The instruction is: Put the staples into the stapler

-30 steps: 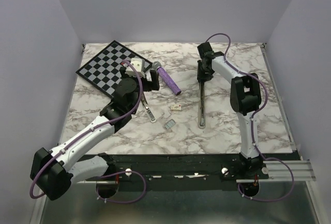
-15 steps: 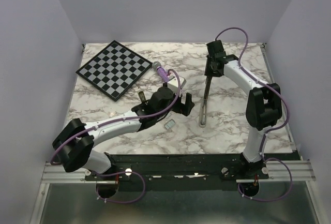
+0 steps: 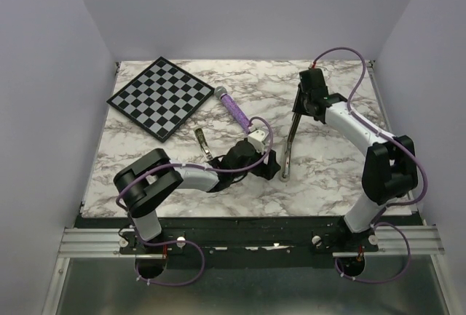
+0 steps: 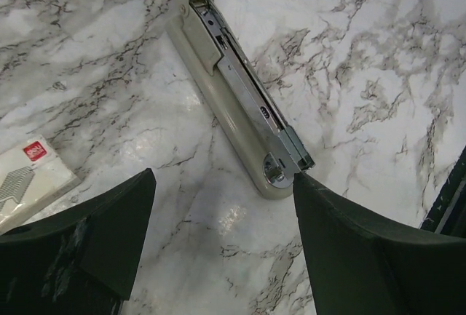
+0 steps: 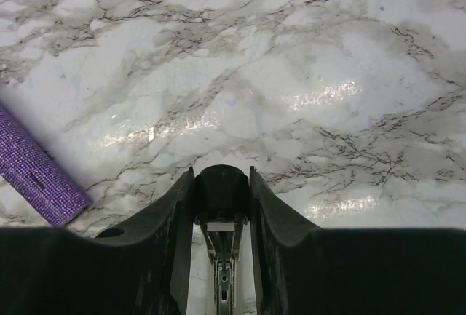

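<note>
The stapler (image 3: 289, 144) lies opened out on the marble table, its cream base and bare metal channel (image 4: 247, 104) running toward the near edge. My right gripper (image 3: 301, 104) is shut on the stapler's black top arm (image 5: 222, 193) at the far end and holds it raised. Low over bare marble, my left gripper (image 4: 224, 180) is open with nothing between its fingers. Its right finger (image 4: 349, 242) is beside the near tip of the stapler's base. In the top view the left gripper (image 3: 268, 164) sits just left of that tip. The staple box is visible at the left edge of the left wrist view.
A small cream staple box (image 4: 33, 177) lies left of my left gripper. A second, slim stapler (image 3: 203, 142) lies left of my left wrist. A purple stick-shaped object (image 3: 234, 110) (image 5: 36, 177) lies beyond it, and a chessboard (image 3: 162, 97) fills the far left corner.
My left arm swung right from the chessboard side to the stapler's near tip, covering where the staples lay. The right gripper moved right, tilting the stapler's top arm.
</note>
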Available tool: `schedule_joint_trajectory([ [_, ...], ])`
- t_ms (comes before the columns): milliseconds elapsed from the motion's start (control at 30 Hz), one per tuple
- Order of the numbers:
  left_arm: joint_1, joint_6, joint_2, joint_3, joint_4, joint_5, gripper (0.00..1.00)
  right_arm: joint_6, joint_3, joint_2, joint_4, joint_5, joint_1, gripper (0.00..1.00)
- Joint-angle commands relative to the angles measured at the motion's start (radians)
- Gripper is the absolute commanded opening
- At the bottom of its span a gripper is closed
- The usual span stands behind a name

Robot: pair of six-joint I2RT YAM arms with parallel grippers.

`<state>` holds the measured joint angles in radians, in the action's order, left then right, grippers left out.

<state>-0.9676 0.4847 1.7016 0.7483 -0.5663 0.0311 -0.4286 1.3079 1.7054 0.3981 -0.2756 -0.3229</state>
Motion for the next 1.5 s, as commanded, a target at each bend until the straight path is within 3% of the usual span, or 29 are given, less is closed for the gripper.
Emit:
schedule_joint_trajectory([
  [0,-0.006,0.038,0.062,0.002,-0.145,-0.088,0.80,-0.021,-0.058,-0.079,-0.082,-0.056,-0.036,0.04],
  [300,-0.005,0.091,0.095,0.002,-0.187,-0.109,0.78,-0.022,-0.171,-0.174,-0.192,-0.180,-0.113,0.02],
  [433,0.003,0.138,0.084,-0.026,-0.224,-0.079,0.73,-0.009,-0.252,-0.214,-0.266,-0.249,-0.171,0.01],
  [500,0.015,0.159,0.079,-0.043,-0.228,-0.066,0.66,0.010,-0.289,-0.245,-0.332,-0.269,-0.194,0.01],
  [833,0.030,0.264,0.133,-0.029,-0.247,-0.106,0.62,0.039,-0.417,-0.296,-0.507,-0.418,-0.321,0.01],
  [1133,0.079,0.429,0.208,-0.020,-0.256,-0.123,0.60,0.068,-0.487,-0.308,-0.639,-0.490,-0.404,0.01],
  [1233,0.102,0.472,0.251,-0.014,-0.303,-0.178,0.51,0.073,-0.503,-0.308,-0.663,-0.504,-0.421,0.01],
  [1467,0.121,0.519,0.285,0.002,-0.307,-0.195,0.45,0.073,-0.529,-0.339,-0.660,-0.488,-0.441,0.01],
])
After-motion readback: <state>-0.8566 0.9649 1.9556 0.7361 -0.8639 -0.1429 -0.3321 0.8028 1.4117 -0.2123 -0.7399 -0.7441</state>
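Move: The stapler base, its front end pointing back at the robot, has its middle about 3 cm ahead of the left hand, 4 cm to its right and 5 cm below; the staple box lies some 7 cm ahead of that hand and 7 cm to its left, 5 cm down. From the right hand, which already grips the raised handle's black end, the base's middle is about 15 cm back, 6 cm left and 11 cm below, and the purple microphone's roughly 5 cm ahead, 23 cm left and 12 cm below. The stapler's handle, still held by its black end, is swung up and back over the hinge: the right hand draws back and left about 7 cm each way while rising 3 cm, its fingers tilting upward. The left hand sinks about 4 cm and edges forward onto the stapler base, tipping further down and rolling its left side lower, its fingers closing to roughly half their earlier gap, one on either side of the base. ##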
